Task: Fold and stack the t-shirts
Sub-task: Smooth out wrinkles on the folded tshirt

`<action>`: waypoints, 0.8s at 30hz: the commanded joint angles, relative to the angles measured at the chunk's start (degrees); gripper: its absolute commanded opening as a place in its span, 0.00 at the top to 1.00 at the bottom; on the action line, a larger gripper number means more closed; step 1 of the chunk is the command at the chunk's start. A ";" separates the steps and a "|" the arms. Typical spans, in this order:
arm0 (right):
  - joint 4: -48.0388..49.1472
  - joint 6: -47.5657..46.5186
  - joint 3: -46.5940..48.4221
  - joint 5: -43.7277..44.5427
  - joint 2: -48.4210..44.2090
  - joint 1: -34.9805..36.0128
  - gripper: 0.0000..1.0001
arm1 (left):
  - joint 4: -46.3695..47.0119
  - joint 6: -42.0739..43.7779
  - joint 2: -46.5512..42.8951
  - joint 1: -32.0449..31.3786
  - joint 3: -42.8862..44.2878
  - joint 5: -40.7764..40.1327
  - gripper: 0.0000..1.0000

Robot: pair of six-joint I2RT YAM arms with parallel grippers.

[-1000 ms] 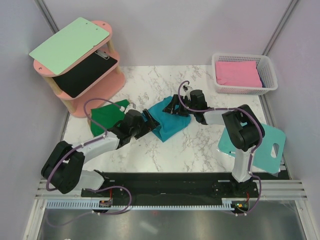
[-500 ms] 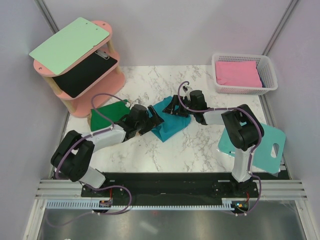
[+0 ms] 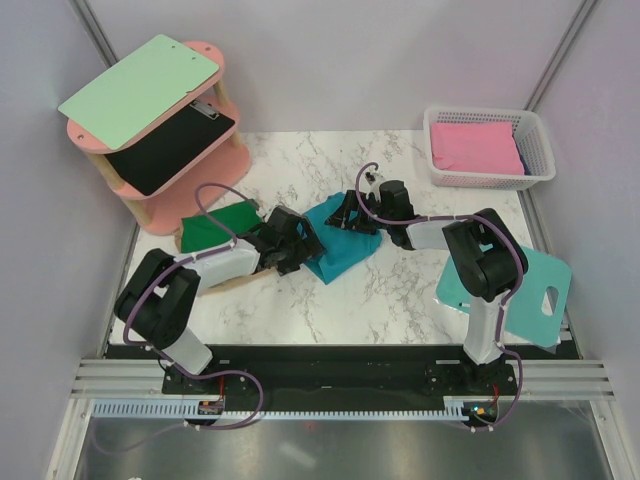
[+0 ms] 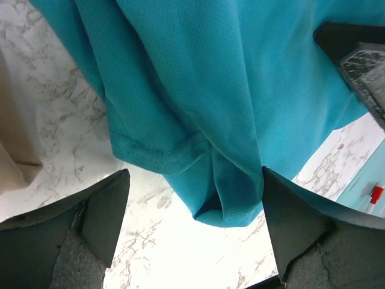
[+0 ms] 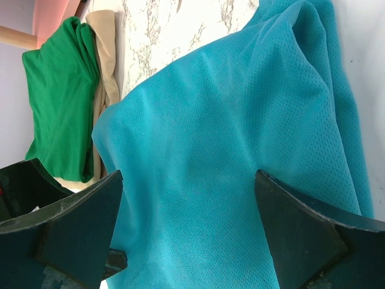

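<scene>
A crumpled teal-blue t-shirt (image 3: 342, 248) lies mid-table, and a dark green t-shirt (image 3: 213, 228) lies bunched to its left. My left gripper (image 3: 306, 243) is at the teal shirt's left edge. In the left wrist view it (image 4: 195, 232) is open, its fingers (image 4: 103, 211) either side of the shirt's hem corner (image 4: 222, 198) above bare marble. My right gripper (image 3: 346, 212) is at the shirt's far side. In the right wrist view it (image 5: 187, 238) stands open over the teal cloth (image 5: 228, 144), with the green shirt (image 5: 60, 102) beyond.
A pink two-tier shelf (image 3: 205, 170) at the back left carries a black clipboard under its mint-green top (image 3: 140, 90). A white basket (image 3: 490, 181) holding pink cloth stands at the back right. A teal plastic board (image 3: 530, 290) overhangs the right edge. Beige cloth (image 5: 106, 54) lies beside the green shirt.
My left arm has lowered its gripper slightly at the teal shirt's edge. The right arm has not moved.
</scene>
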 commanded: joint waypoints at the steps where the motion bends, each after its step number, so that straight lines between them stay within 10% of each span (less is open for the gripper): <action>1: 1.13 0.05 -0.18 -1.29 1.16 0.29 0.02 | -4.97 -0.27 -0.62 -0.24 1.63 0.66 0.07; 14: 0.00 -1.71 -0.89 0.11 -6.04 0.03 0.02 | -2.89 8.87 -14.86 -0.76 5.93 9.78 0.09; 16: -1.15 -1.80 -0.80 0.99 -8.76 -0.41 0.02 | 0.11 9.92 -14.08 -0.76 6.46 12.25 0.23; 19: -3.25 -2.59 -0.62 3.88 -12.02 -1.37 0.02 | 5.82 8.88 -10.30 -0.68 7.17 16.04 0.89; 24: -5.90 -3.20 0.69 8.73 -13.61 -3.13 0.02 | 21.25 4.84 0.06 -0.68 6.47 24.91 0.98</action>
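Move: The folded teal t-shirt's middle lies about 4 cm ahead and 6 cm right of the left gripper, some 3 cm below it, with its left edge between the open fingers. The green t-shirt lies roughly 20 cm to the left of that gripper and 6 cm farther out. From the right gripper, resting over the teal shirt's far right part, its middle is about 3 cm back, 3 cm left and 3 cm below. Draw the open left gripper a short 2 cm back along the teal shirt's left edge, staying low, then lift it clear by about 12 cm, swinging right over the shirt, tipping the fingers up and turning clockwise as they shut. Keep the right gripper still on the cloth at first, then raise it some 7 cm, easing right, fingers open. ##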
